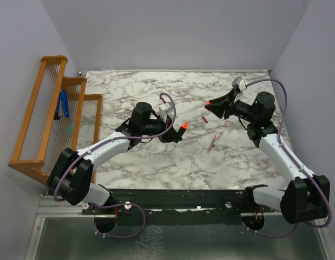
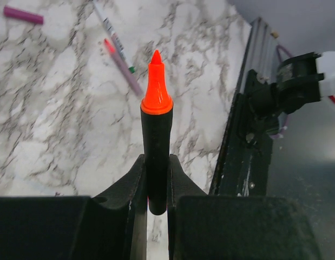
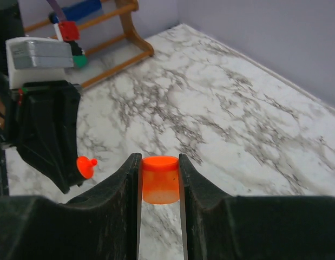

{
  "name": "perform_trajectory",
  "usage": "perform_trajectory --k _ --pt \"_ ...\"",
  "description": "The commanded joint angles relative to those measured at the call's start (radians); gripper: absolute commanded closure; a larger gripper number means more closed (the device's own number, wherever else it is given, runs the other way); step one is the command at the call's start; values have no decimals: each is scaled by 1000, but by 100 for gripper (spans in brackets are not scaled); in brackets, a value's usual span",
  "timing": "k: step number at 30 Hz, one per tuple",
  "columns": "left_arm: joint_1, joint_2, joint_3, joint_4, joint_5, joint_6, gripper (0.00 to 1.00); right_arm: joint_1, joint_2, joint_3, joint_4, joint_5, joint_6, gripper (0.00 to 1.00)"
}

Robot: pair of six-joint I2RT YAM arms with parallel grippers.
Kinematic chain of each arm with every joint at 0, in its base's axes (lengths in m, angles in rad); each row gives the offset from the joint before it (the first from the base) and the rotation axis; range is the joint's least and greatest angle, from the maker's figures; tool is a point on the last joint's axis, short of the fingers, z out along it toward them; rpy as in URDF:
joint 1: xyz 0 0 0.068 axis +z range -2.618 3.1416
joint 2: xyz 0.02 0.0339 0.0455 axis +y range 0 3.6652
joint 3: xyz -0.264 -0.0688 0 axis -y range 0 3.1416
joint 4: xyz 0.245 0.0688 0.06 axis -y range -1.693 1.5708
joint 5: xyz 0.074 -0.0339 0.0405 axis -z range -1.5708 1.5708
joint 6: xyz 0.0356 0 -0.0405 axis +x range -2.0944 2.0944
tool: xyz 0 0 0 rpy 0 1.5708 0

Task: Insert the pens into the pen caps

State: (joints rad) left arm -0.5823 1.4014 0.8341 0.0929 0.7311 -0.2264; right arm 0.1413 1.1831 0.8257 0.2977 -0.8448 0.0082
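My left gripper (image 1: 176, 133) is shut on the short black marker (image 2: 156, 135), whose orange tip (image 1: 184, 125) points right, towards the other arm. In the left wrist view the gripper (image 2: 156, 176) clamps the marker's rear end. My right gripper (image 1: 214, 106) is shut on the stubby orange cap (image 3: 161, 179), its open mouth facing the marker tip (image 3: 86, 166), with a gap between them. Two thin pale pens (image 2: 124, 67) (image 2: 114, 37) lie together on the marble (image 1: 212, 144). A magenta cap (image 2: 23, 14) lies near them (image 1: 205, 120).
A wooden rack (image 1: 48, 108) stands off the table's left edge and holds a blue-handled tool (image 1: 63, 104). Walls close in the table at the back and on both sides. The arms' black base rail (image 1: 172, 197) runs along the near edge.
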Motion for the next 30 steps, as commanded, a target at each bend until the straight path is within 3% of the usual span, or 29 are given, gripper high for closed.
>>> perform_trajectory --k 1,8,14,18,25,30 --pt "-1 39 4 262 185 -149 100 20 -22 -13 275 -122 291 100" --pt "-20 -4 32 250 -135 -96 100 71 -53 189 -127 269 452 100" --pt "-169 9 105 151 -647 27 100 132 -137 170 -133 540 579 100" --pt "-246 55 142 152 -859 17 100 221 -129 201 -208 761 588 100" --pt "-280 70 178 204 -978 -30 100 429 -66 237 -239 1071 545 100" --pt "-280 65 206 215 -947 -28 100 462 -38 233 -204 1120 535 100"
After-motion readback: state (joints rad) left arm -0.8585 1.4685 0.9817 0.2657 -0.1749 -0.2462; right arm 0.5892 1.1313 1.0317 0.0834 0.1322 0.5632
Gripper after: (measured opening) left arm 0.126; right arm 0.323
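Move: The left hand already holds the black pen, orange tip up, and the right already grips its orange cap, which lies about 10 cm ahead, 12 cm to the right and 11 cm above the left hand. From the right hand the pen is some 8 cm back, 12 cm left and 8 cm lower. On the table, the purple cap lies about 20 cm ahead and 14 cm right of the left hand, the pink pen 7 cm ahead and 18 cm right, both some 16 cm below. Left hand swings the pen 8 cm forward and up; right raises the cap 12 cm, then lowers it leftward. ##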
